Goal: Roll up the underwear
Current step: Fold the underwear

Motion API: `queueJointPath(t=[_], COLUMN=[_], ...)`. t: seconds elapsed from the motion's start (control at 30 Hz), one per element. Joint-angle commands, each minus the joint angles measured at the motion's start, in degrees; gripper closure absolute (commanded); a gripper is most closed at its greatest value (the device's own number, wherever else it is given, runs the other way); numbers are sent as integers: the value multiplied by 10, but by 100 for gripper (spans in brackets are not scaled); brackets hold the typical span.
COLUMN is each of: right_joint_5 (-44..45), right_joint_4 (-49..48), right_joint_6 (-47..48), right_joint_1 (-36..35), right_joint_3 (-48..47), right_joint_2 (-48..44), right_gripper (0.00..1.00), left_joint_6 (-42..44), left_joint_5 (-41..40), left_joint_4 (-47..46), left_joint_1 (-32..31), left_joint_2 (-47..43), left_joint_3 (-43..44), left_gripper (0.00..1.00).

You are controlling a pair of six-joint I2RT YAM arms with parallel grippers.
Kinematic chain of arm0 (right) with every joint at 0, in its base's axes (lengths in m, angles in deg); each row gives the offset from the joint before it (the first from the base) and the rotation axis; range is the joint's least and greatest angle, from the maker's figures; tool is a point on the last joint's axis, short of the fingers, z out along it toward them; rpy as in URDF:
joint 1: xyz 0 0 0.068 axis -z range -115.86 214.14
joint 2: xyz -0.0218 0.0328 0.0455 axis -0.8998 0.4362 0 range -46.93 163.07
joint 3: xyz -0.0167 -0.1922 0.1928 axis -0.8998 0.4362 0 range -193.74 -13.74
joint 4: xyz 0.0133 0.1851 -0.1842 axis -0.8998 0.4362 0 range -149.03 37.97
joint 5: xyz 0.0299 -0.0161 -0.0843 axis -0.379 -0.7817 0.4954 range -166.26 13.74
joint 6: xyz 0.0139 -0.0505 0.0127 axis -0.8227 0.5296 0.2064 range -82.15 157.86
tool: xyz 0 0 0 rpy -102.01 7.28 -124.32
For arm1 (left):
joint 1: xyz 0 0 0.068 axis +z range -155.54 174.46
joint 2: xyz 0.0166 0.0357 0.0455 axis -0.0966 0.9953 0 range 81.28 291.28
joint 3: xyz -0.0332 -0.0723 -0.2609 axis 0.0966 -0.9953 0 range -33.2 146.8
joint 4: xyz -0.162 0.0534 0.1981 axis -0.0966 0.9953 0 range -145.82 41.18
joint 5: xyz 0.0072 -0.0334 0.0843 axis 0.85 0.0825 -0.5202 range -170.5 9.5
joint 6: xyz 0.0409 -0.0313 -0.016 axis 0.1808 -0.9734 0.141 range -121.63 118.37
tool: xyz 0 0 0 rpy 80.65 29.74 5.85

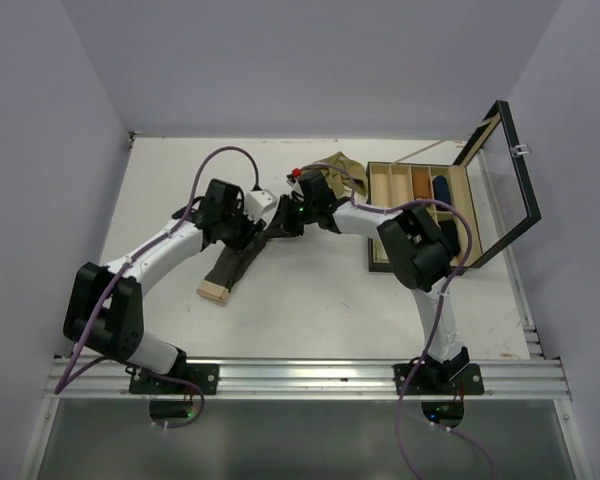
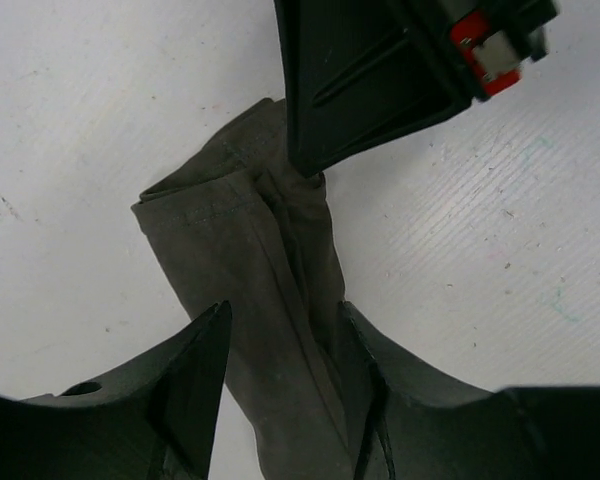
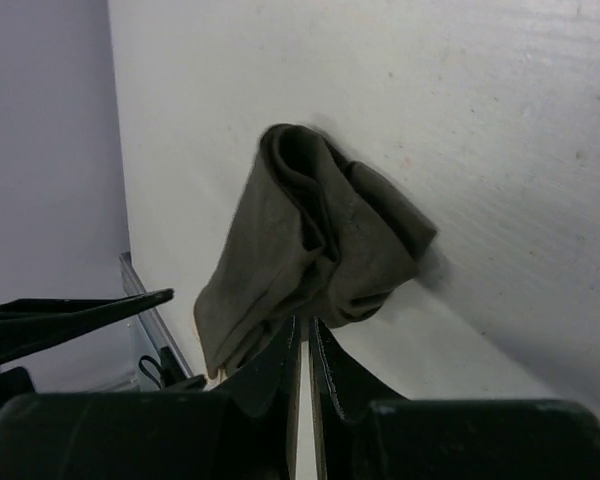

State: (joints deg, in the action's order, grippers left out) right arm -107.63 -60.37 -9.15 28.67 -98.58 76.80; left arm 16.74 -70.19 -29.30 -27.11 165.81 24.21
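Note:
The dark brown underwear (image 1: 238, 265) lies as a long folded strip on the white table, its beige waistband (image 1: 215, 292) at the near-left end. My left gripper (image 2: 280, 310) stands astride the strip (image 2: 250, 260), jaws open, with a sliver of table between the left finger (image 2: 195, 380) and the cloth. My right gripper (image 3: 305, 320) has its jaws almost together, pinching the bunched far end of the strip (image 3: 310, 240). Seen from above, the two grippers (image 1: 263, 232) (image 1: 292, 218) meet at that end. The olive-tan underwear (image 1: 342, 165) lies crumpled behind the right arm.
An open black box (image 1: 420, 168) with wooden compartments stands at the right, its lid (image 1: 505, 180) raised. A dark blue roll (image 1: 441, 188) sits in one compartment. Purple walls close in the table on three sides.

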Motion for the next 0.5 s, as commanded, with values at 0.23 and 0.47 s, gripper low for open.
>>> queueJointPath(t=[0.23, 0.47], right_joint_5=[23, 25], right_joint_4=[-16, -6], right_joint_6=[8, 9], right_joint_1=[-3, -3], right_joint_3=[-8, -4], right_joint_2=[70, 72], right_gripper=[88, 88], left_joint_6=[-36, -46], left_joint_5=[-69, -116], left_joint_4=[-31, -56], left_joint_1=[-35, -37], left_joint_2=[82, 116], left_joint_3=[53, 65], left_gripper=[51, 52])
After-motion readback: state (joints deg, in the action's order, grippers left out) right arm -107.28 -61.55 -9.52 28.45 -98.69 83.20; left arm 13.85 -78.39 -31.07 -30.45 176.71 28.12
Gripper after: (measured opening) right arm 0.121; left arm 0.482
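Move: The underwear's folded far end lies about 3 cm ahead of the left hand, 5 cm to its right and some 7 cm below. Its waistband end is about 12 cm back and 7 cm left of that hand. From the right hand, the same far end is roughly 1 cm ahead, 4 cm left and 6 cm down, while the khaki cloth lies about 13 cm ahead and 13 cm right. Straight down, quickly, the right hand drops about 5.5 cm with its fingers still shut, stopping with the tips against the right-hand edge of the underwear's far end, and holds there. More slowly, the left hand sinks 4 cm and eases 2 cm forward towards that end, fingers staying half open over the strip and the wrist rolling slightly. ##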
